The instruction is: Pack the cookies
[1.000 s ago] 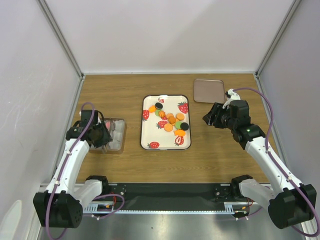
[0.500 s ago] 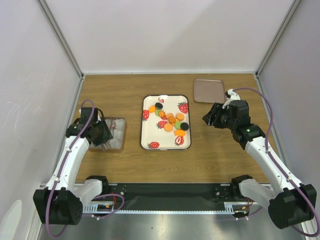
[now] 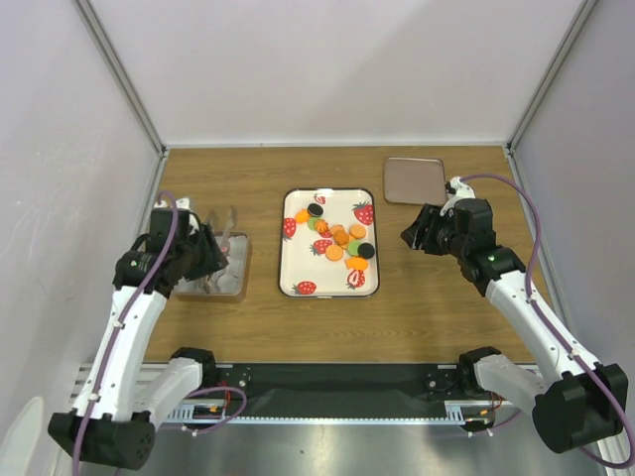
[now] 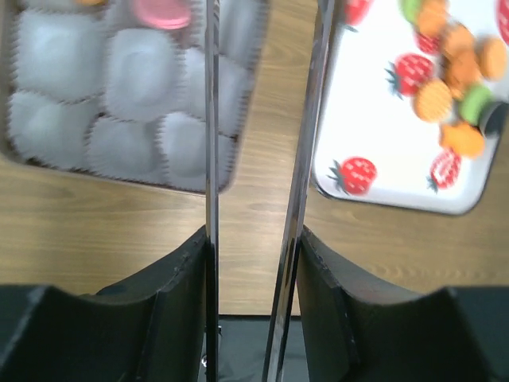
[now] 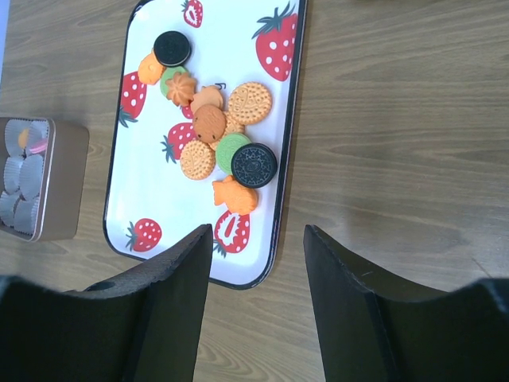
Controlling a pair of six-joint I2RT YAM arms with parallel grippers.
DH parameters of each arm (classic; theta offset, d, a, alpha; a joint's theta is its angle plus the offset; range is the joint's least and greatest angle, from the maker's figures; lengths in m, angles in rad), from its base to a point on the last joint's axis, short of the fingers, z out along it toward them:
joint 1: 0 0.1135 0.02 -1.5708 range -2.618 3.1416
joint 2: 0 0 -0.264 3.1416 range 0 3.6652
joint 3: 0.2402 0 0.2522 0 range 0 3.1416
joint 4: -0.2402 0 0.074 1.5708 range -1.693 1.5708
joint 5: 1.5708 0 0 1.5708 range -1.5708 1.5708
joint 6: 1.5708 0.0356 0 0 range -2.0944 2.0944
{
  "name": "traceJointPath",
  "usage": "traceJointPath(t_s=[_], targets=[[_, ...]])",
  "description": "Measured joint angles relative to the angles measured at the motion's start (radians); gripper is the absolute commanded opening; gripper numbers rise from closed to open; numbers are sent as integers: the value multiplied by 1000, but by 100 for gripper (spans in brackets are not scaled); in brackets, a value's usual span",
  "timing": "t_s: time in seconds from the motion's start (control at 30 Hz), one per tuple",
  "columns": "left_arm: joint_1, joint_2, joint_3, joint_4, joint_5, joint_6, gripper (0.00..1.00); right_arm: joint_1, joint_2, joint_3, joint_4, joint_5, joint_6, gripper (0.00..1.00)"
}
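Several cookies [image 3: 339, 241], mostly orange with green and black ones, lie heaped on the strawberry-print tray [image 3: 298, 260], also in the right wrist view as cookies [image 5: 210, 122] on the tray [image 5: 159, 199]. My left gripper [image 4: 253, 239] is shut on a pair of metal tongs [image 4: 211, 119], whose blades stand slightly apart with nothing between them, over the right edge of the box [image 3: 244, 270] of white paper cups. A pink cookie [image 4: 161, 11] sits in one cup. My right gripper [image 5: 257, 239] hangs open and empty just right of the tray.
A flat brown lid [image 3: 414, 179] lies at the back right of the wooden table. White walls close in the left, right and far sides. Bare wood separates the box from the tray.
My left gripper has risen but is still over the box, tongs still in it. The right arm has not moved.
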Motion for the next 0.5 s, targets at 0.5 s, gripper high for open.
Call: traceJointPath(t_s=[0.5], targets=[[-737, 302, 116, 35, -189, -180, 49, 18, 17, 0, -2, 27, -10, 55]])
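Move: Lying on the strawberry tray, the nearest round biscuit is some 23 cm to the right of the left hand, which already holds the tongs, about 3 cm ahead and 17 cm below. The orange fish lies 5 cm right of that biscuit and 2 cm nearer; the black cookie is 7 cm right of it and level. The cookie box sits about 4 cm left of the left hand, 16 cm down. From the idle right hand the biscuit is about 16 cm left, 3 cm back and 17 cm below. Swinging fast to the right, the left arm carries the tongs some 16 cm from the cookie box towards the tray, drawing back about 3 cm on the way. It rises a little at first, then sinks about 4 cm, while the wrist turns nearly 30 degrees clockwise. The fingers keep their hold at an unchanged gap, with nothing between the tong tips. ##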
